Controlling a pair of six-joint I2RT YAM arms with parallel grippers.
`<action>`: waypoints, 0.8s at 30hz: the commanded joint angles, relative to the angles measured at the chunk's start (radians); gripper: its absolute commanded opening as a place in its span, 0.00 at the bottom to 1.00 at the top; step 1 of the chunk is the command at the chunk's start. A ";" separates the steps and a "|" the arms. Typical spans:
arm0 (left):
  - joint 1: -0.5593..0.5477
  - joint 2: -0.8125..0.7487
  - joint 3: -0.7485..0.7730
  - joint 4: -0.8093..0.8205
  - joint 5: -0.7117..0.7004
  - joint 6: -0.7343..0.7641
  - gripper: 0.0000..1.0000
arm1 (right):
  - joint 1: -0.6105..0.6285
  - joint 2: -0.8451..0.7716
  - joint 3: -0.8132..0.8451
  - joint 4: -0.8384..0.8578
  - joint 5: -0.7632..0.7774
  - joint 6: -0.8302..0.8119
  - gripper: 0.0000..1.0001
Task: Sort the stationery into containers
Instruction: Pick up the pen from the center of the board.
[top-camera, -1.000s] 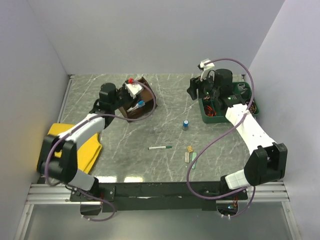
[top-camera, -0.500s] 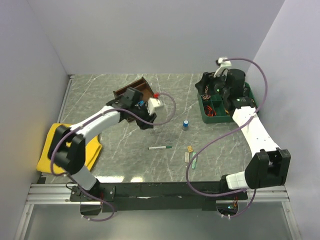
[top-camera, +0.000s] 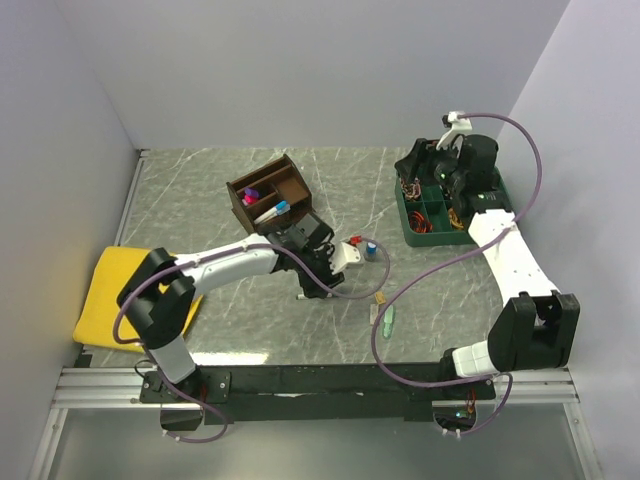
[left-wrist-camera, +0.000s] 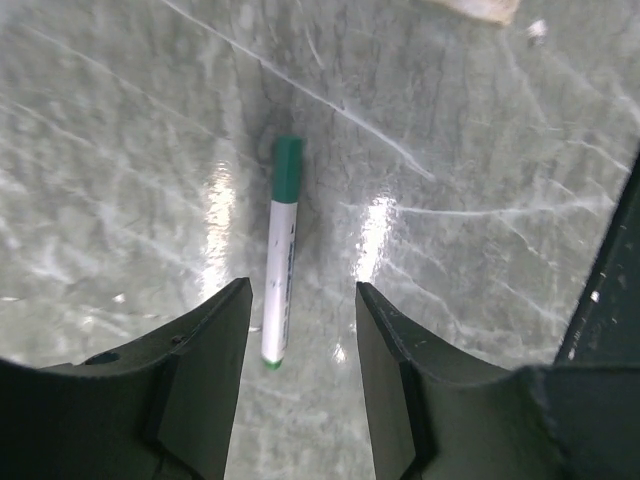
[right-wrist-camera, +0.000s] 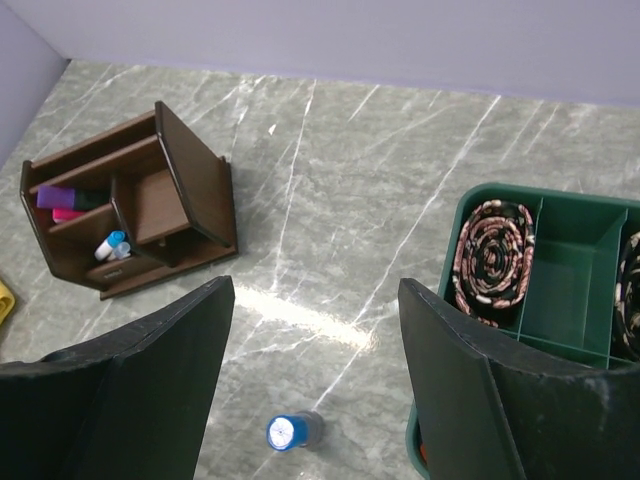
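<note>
A green-capped white pen (left-wrist-camera: 280, 250) lies flat on the marble table. My left gripper (left-wrist-camera: 300, 290) hangs open just above it, with the pen's tail end near the left finger. In the top view the left gripper (top-camera: 316, 283) covers most of the pen. The brown wooden organiser (top-camera: 272, 195) (right-wrist-camera: 130, 200) stands at the back left, with purple, pink and blue-capped markers (right-wrist-camera: 75, 200) inside. A small blue-capped cylinder (top-camera: 371, 247) (right-wrist-camera: 293, 431) stands mid-table. My right gripper (top-camera: 412, 166) (right-wrist-camera: 315, 290) is open and empty, high at the back right.
A green divided tray (top-camera: 405, 212) (right-wrist-camera: 540, 250) at the back right holds rolled patterned coils (right-wrist-camera: 495, 260). Small tan (top-camera: 380, 297), white (top-camera: 374, 313) and pale-green (top-camera: 388, 320) pieces lie near the front. A yellow pad (top-camera: 110, 290) lies at the left edge.
My left arm has swung away from the organiser, forward and to the right, down over the green-capped pen. The right gripper has drifted right, towards the green tray.
</note>
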 joint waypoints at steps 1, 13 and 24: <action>-0.030 0.052 -0.020 0.065 -0.081 -0.058 0.51 | -0.008 -0.027 -0.020 0.054 -0.017 -0.007 0.74; -0.062 0.184 -0.011 0.220 -0.188 -0.121 0.45 | -0.022 -0.032 -0.025 0.037 -0.033 -0.028 0.75; -0.082 0.229 -0.034 0.240 -0.158 -0.155 0.10 | -0.028 -0.032 -0.045 0.024 -0.033 -0.037 0.75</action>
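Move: The pen lies crosswise almost under the left hand, its middle some 2 cm ahead and about 7 cm below, green cap pointing right. On the board at the same depth, from that hand, are the tan block 14 cm right and 1 cm ahead, the white eraser 13 cm right and 3 cm back, and the blue-capped bottle 12 cm right and 11 cm ahead. From the right hand the pen is about 20 cm back, 22 cm left and 28 cm below. The left hand's fingers come down astride the pen and close on it where the white barrel meets the green cap, from half open to nearly shut. The hand sinks about 6 cm, easing some 2 cm forward on the way, then at board level slides roughly 2 cm right along the pen as the fingers close, the wrist turning slightly counter-clockwise. ##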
